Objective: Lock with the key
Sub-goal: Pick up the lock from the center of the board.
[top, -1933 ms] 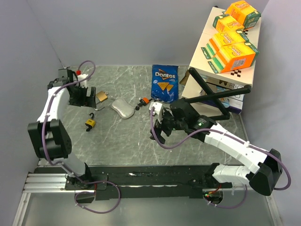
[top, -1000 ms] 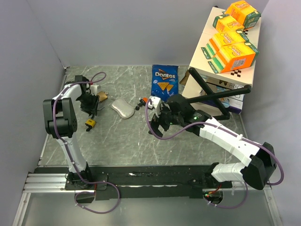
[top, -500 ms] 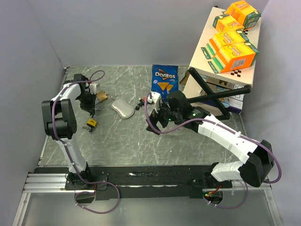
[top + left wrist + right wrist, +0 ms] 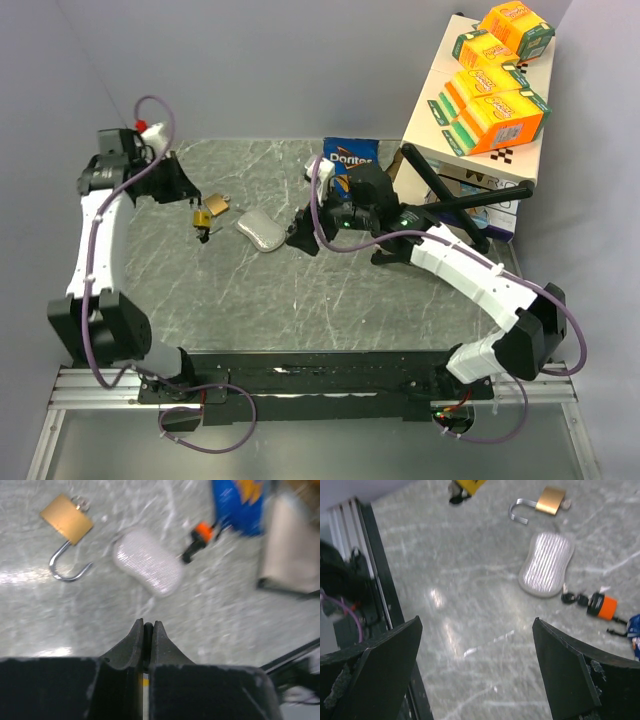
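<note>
A small yellow key point(image 4: 203, 218) hangs above the table under my left gripper point(image 4: 196, 204), which is shut on it. In the left wrist view the fingertips point(image 4: 136, 630) pinch a thin dark part, with a yellow strip behind them. A brass padlock point(image 4: 66, 525) with its shackle open lies on the table at the far left. The key with an orange tag point(image 4: 600, 605) lies near the chip bag, also visible as the orange-tagged key point(image 4: 200, 534). My right gripper point(image 4: 476, 625) is open wide and empty, hovering over the table just beside the orange-tagged key.
A silver ribbed oval pouch point(image 4: 258, 232) lies between the brass padlock and the orange-tagged key. A blue Doritos bag point(image 4: 352, 158) lies at the back. A white box point(image 4: 455, 130) stacked with orange cartons and a black stand point(image 4: 455, 205) fill the back right.
My left gripper closed on the yellow key and lifted it off the table, up and back. My right gripper moved left and back toward the orange-tagged key, staying open.
</note>
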`<state>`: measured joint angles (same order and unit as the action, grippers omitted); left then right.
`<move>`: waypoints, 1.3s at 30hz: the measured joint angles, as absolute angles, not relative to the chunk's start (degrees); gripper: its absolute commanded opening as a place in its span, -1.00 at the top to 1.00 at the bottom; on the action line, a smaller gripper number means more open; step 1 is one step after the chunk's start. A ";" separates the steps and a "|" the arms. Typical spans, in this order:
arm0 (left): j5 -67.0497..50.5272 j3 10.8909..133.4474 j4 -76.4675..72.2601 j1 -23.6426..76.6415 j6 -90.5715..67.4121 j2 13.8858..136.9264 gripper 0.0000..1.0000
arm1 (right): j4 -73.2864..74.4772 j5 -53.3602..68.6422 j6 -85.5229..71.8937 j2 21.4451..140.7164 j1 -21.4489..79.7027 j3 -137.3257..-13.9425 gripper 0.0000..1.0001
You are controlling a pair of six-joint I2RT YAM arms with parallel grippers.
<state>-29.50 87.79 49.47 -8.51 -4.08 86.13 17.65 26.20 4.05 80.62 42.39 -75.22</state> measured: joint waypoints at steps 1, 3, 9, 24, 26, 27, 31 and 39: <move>-31.07 87.15 48.53 -9.39 -6.15 84.64 0.98 | 15.53 25.93 2.63 81.01 42.39 -75.44 -0.99; -33.87 84.62 45.45 -11.22 -12.01 80.90 0.98 | 12.16 25.36 0.49 81.89 42.39 -75.88 -0.99; -39.53 74.78 37.91 -13.08 -27.35 70.96 0.98 | 8.43 23.29 -3.40 90.61 44.49 -85.30 -0.99; -53.32 50.76 -1.85 -12.99 -52.29 52.56 0.98 | -1.78 37.04 -20.08 97.38 48.03 -87.68 -0.99; -54.39 50.35 -4.14 -12.99 -53.21 51.99 0.98 | -2.37 37.50 -20.97 97.51 48.03 -87.68 -0.99; -54.74 50.33 -4.64 -12.99 -53.41 51.77 0.98 | -2.68 37.78 -21.41 97.67 48.03 -87.68 -0.99; -55.42 50.33 -5.96 -12.99 -53.82 51.18 0.98 | -3.03 38.48 -22.20 98.15 48.18 -87.68 -0.99; -49.10 54.22 4.93 -12.69 -52.77 52.86 0.98 | 1.69 24.75 -15.92 99.48 50.52 -89.47 -0.99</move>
<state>-49.10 54.22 4.93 -12.69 -52.77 52.86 1.69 24.75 -15.92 99.48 50.52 -89.47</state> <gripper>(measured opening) 0.052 0.997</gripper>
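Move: The left hand already holds the yellow lock by its shackle, and the waiting open right gripper is about 24 cm to this hand's right, 10 cm back and slightly above. On the table 23 cm below the left hand, the brass padlock lies 10 cm ahead and the grey pad 5 cm ahead, 12 cm right. From the right hand, the yellow lock's body hangs roughly 23 cm left, 8 cm ahead and 6 cm lower. Left hand lifts the yellow lock 10 cm, back and right; open right hand reaches 12 cm left towards it. ##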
